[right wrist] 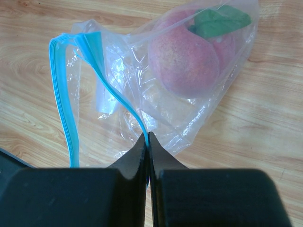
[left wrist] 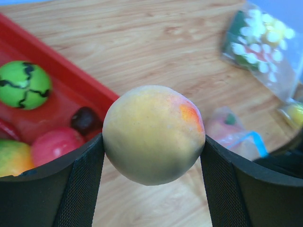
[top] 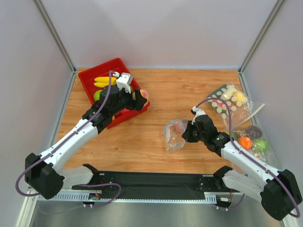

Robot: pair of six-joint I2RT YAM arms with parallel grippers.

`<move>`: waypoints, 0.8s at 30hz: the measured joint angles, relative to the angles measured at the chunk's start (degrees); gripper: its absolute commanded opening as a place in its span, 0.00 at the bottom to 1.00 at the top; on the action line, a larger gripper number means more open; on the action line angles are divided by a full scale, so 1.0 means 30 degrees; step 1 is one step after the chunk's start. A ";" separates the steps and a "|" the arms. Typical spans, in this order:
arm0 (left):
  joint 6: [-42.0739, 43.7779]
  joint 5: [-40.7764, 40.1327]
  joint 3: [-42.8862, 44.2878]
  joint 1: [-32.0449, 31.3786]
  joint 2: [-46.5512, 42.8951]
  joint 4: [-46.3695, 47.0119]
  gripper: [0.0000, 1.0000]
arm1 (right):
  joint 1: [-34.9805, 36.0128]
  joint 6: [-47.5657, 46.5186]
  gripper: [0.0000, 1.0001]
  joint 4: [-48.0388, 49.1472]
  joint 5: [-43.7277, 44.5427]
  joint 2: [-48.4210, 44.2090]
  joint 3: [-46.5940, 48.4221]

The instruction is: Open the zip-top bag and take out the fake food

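Note:
My left gripper [left wrist: 154, 146] is shut on a yellow-orange round fruit [left wrist: 154, 135], one piece of the fake food, held just off the near rim of the red tray [top: 94, 73]. A dark purple fruit [left wrist: 85, 119] lies in that tray. The zip-top bag [right wrist: 142, 94] rests on the wooden table at centre right with its mouth apart, and a pink-red peach [right wrist: 182, 61] with a green leaf is inside. My right gripper [right wrist: 147, 139] is shut on the bag's light blue zip strip [right wrist: 66, 104]. From above, the bag [top: 171, 138] lies just left of the right gripper [top: 185, 132].
The red tray also holds yellow bananas [top: 104, 81], a green ball [left wrist: 23, 85] and a red fruit [left wrist: 57, 144]. A bigger crinkly bag with white discs [top: 227, 99] and a heap of bagged fruits [top: 251, 139] lie at the right edge. Grey walls enclose the table.

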 measured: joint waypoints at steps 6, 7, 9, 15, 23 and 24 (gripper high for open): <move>0.0692 -0.0648 0.0721 0.1916 0.2288 -0.0335 0.38 | 0.0000 -0.0007 0.00 0.0036 -0.0102 0.0000 0.0007; 0.0758 -0.0707 0.1239 0.2127 0.3126 -0.0408 0.38 | 0.0000 -0.0007 0.00 0.0058 -0.0131 0.0000 0.0007; 0.0860 -0.0758 0.2266 0.2514 0.4758 -0.0444 0.38 | 0.0000 -0.0007 0.00 0.0095 -0.0153 0.0000 0.0000; 0.0707 -0.0590 0.4532 0.3716 0.8961 -0.0481 0.41 | 0.0000 -0.0015 0.00 0.0117 -0.0146 -0.0015 0.0007; 0.0277 -0.0539 0.5676 0.4138 1.1548 -0.0940 0.43 | -0.0007 -0.0080 0.00 0.0109 -0.0131 -0.0342 0.0007; 0.0211 -0.0539 0.5676 0.4138 1.1628 -0.1042 0.44 | -0.0007 -0.0073 0.00 0.0102 -0.0131 -0.0342 0.0000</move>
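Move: My left hand already holds the pale round fruit; the right-hand corner of the red bin, where it is headed, lies some 16 cm ahead, 4 cm left and about 21 cm below. The small dark fruit there is about 18 cm ahead and 5 cm left, the red fruit 16 cm ahead and 10 cm left, the green striped ball roughly 26 cm ahead and 11 cm left, all low. From my right hand that corner is about 27 cm ahead, 22 cm left and slightly below. With the pale fruit still gripped, my left hand sweeps forward and sinks, roughly 14 cm each way, drifting about 4 cm left, towards the bin's right-hand corner. The forward reach stops near the end while the sinking goes on. On the way the wrist tips the fingers down and turns a little counter-clockwise; they don't open. ##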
